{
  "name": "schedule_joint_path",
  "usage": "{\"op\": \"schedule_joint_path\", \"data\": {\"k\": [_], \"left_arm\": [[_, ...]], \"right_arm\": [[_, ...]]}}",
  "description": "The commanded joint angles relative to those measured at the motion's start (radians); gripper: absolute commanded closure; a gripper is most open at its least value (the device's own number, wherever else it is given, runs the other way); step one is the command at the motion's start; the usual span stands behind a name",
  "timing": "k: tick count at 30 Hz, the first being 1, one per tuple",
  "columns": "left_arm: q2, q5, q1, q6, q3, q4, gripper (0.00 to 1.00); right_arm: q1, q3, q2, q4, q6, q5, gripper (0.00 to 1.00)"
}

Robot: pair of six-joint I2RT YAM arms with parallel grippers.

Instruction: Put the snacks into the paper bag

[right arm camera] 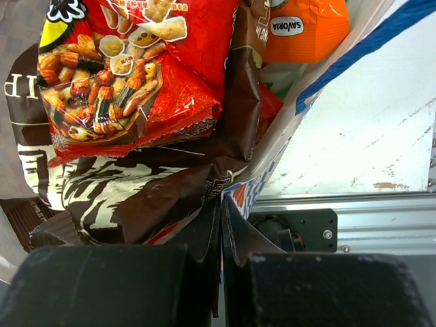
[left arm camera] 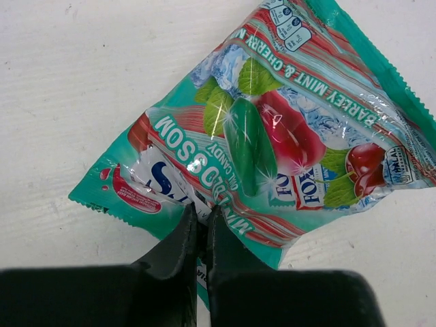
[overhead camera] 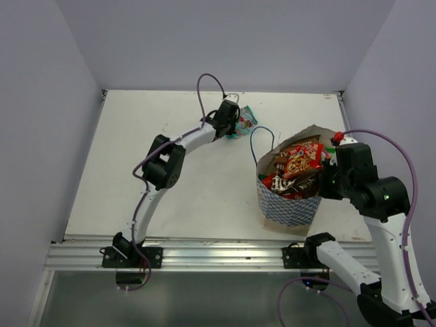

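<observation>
A teal sweet packet (left arm camera: 272,136) lies flat on the white table at the back, and my left gripper (left arm camera: 201,211) is shut on its near edge; from above the same packet (overhead camera: 246,121) pokes out beside that gripper (overhead camera: 234,127). The paper bag (overhead camera: 289,208) stands at the right with its chequered lower side toward me. Inside it lie a red packet (right arm camera: 136,61), a brown crisp bag (right arm camera: 136,184) and an orange packet (right arm camera: 306,30). My right gripper (right arm camera: 222,201) is shut on the bag's wall (right arm camera: 272,153), at its right rim (overhead camera: 327,178).
A blue string handle (overhead camera: 262,139) arches up from the bag's left side toward the left arm. The metal rail (overhead camera: 204,255) with both arm bases runs along the near edge. Grey walls close in the table on three sides.
</observation>
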Motion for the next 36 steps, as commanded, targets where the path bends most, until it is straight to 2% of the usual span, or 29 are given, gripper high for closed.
{"op": "schedule_joint_path", "data": {"k": [1,6,11,14,17,21,24,30,34,36], "left_arm": [[-0.002,-0.055,0.007,0.016,-0.007,-0.080,1.00],[-0.224,-0.075,-0.014,0.037,-0.019,-0.049,1.00],[-0.421,-0.037,-0.058,-0.004,0.117,-0.068,1.00],[-0.531,-0.023,-0.135,0.005,0.209,-0.057,1.00],[-0.570,0.035,-0.230,0.004,0.275,-0.034,1.00],[-0.607,0.155,-0.353,-0.074,0.271,0.006,1.00],[-0.611,0.161,-0.439,-0.102,0.225,-0.006,1.00],[-0.619,0.117,-0.592,-0.096,0.039,-0.084,1.00],[-0.596,0.120,-0.622,-0.085,-0.094,-0.156,1.00],[-0.535,0.129,-0.623,-0.072,-0.076,-0.254,1.00]], "right_arm": [[0.003,0.035,-0.005,0.031,-0.013,-0.020,1.00],[0.003,0.027,-0.027,0.037,-0.005,-0.023,1.00],[0.003,0.027,-0.041,0.041,-0.005,-0.028,1.00],[0.003,0.021,-0.054,0.045,-0.005,-0.032,1.00],[0.003,0.018,-0.068,0.045,-0.005,-0.043,1.00],[0.003,0.014,-0.085,0.041,-0.005,-0.048,1.00],[0.003,0.012,-0.097,0.037,-0.009,-0.055,1.00],[0.003,0.010,-0.110,0.035,-0.017,-0.063,1.00],[0.003,0.006,-0.116,0.037,-0.023,-0.069,1.00],[0.003,0.007,-0.117,0.037,-0.025,-0.075,1.00]]}}
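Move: The left hand, low at the table with the mint candy pack pinched, has the paper bag's middle about 33 cm back, 17 cm right and 12 cm up. The red snack pack on top of the bag's load is some 31 cm back, 19 cm right and 20 cm up from that hand. From the right hand, shut on the bag's right rim, the bag's middle lies about 5 cm ahead, 9 cm left and 13 cm down. Keeping the mint candy pack pinched, the left hand rises 50 cm, swings back-right, then sinks over the bag's mouth. ##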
